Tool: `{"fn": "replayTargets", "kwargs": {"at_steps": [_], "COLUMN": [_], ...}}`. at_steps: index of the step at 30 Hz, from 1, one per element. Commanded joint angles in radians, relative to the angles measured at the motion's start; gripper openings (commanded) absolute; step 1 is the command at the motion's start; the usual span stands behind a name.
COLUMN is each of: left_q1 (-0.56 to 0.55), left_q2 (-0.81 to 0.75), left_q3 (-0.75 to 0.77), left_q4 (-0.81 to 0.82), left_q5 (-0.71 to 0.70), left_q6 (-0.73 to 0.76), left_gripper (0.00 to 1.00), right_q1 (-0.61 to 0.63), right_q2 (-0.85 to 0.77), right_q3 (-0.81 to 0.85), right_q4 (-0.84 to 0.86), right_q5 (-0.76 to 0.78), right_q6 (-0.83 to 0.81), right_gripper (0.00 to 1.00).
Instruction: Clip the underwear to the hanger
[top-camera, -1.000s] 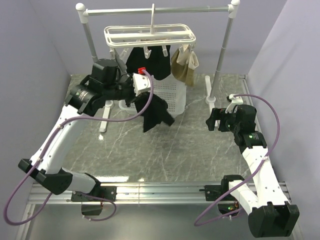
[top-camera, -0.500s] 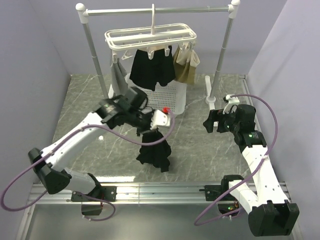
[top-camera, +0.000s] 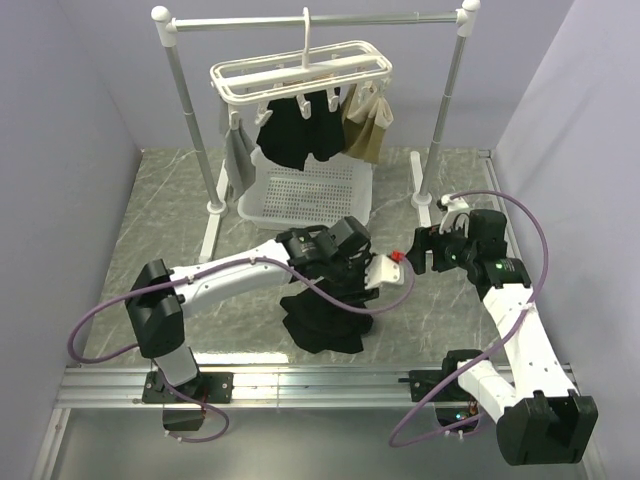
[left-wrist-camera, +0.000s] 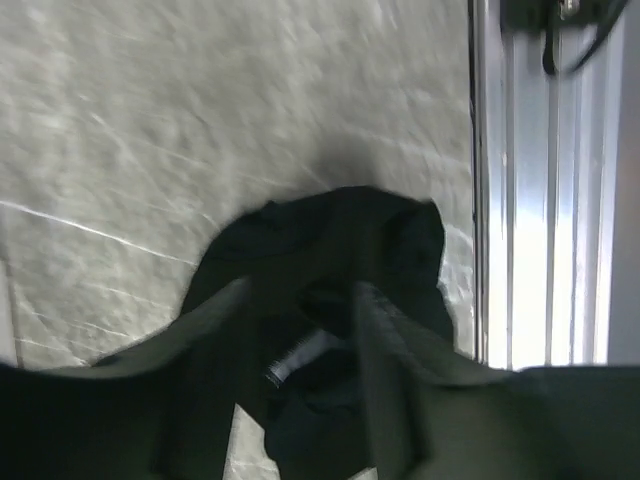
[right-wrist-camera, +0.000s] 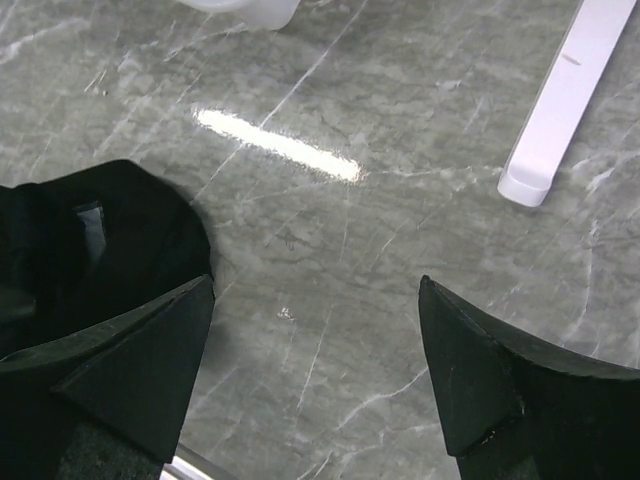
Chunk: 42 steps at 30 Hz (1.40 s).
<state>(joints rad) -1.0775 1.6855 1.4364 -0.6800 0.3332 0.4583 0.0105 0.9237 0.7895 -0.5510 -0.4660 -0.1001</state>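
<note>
The black underwear (top-camera: 322, 322) lies crumpled on the marble table at the front middle, also seen in the left wrist view (left-wrist-camera: 330, 230) and the right wrist view (right-wrist-camera: 90, 250). My left gripper (top-camera: 338, 282) hangs right over it, and its jaws (left-wrist-camera: 300, 290) stand apart with the fabric and a grey label in the gap. My right gripper (top-camera: 420, 250) is open over bare table (right-wrist-camera: 315, 285), just right of the underwear. The white hanger (top-camera: 300, 75) hangs from the rail at the back, holding another black garment (top-camera: 295, 135).
A tan garment (top-camera: 362, 125) and a grey garment (top-camera: 238, 150) also hang from the hanger. A white basket (top-camera: 310, 195) stands below it. The grey rail stand (top-camera: 445, 100) has white feet (right-wrist-camera: 565, 100). A metal rail (left-wrist-camera: 540, 200) runs along the near table edge.
My left arm swung from up by the hanger down to the front middle, laying the black underwear on the table, and its jaws parted. The right gripper shifted slightly left.
</note>
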Motion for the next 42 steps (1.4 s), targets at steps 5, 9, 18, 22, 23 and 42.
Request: {"fn": "replayTargets", "kwargs": {"at_steps": [5,9,18,22,23,42], "left_q1": [0.232,0.375,0.594,0.648,0.653,0.708], "left_q2": [-0.151,-0.311,-0.374,-0.333,-0.325,-0.293], "left_q3": [0.041,-0.105,-0.406,-0.433,-0.433,-0.447], "left_q4": [-0.019,-0.133,-0.133,-0.104,-0.098,-0.093], "left_q5": [0.284,0.316,0.311,0.357,0.362,0.429], "left_q6": [-0.072,0.077,0.191,0.183,0.177,0.218], "left_gripper": [0.70,0.71,0.70,0.70,0.71,0.74], "right_q1": [0.005,0.153,0.624,0.729,0.747,0.830], "right_q2": [0.012,0.006,0.167,0.247,0.266,0.393], "right_q3": [0.085,0.070,0.077,0.111,0.119,0.224], "right_q4": [-0.088,-0.109,-0.204,-0.250,-0.268,-0.406], "right_q5": [-0.117,-0.117,0.004,0.044,0.055,0.231], "right_q6": [-0.131,-0.193,-0.260,-0.276,-0.285,-0.380], "right_gripper": [0.87,0.85,0.68,0.69,0.69,0.00]}}
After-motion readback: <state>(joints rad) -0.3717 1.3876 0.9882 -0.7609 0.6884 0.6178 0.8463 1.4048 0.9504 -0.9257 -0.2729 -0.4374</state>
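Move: The black underwear lies bunched on the table: its middle is about 16 cm back and 22 cm to the left of the right hand, some 11 cm below. The left hand is almost over it, with its middle about 6 cm left, 2 cm back and 10 cm below. From the right hand, the white basket's middle is roughly 16 cm ahead and 27 cm left, and the right rack foot about 13 cm straight ahead. Open the left gripper further and clear the underwear: lift it about 6 cm forward and up, then swing it some 20 cm left and down to wait open beside the cloth. Meanwhile sweep the right hand left and back, then down about 10 cm, turning some 55 degrees counter-clockwise, and shut its fingers to pinch the underwear's right-hand edge. ##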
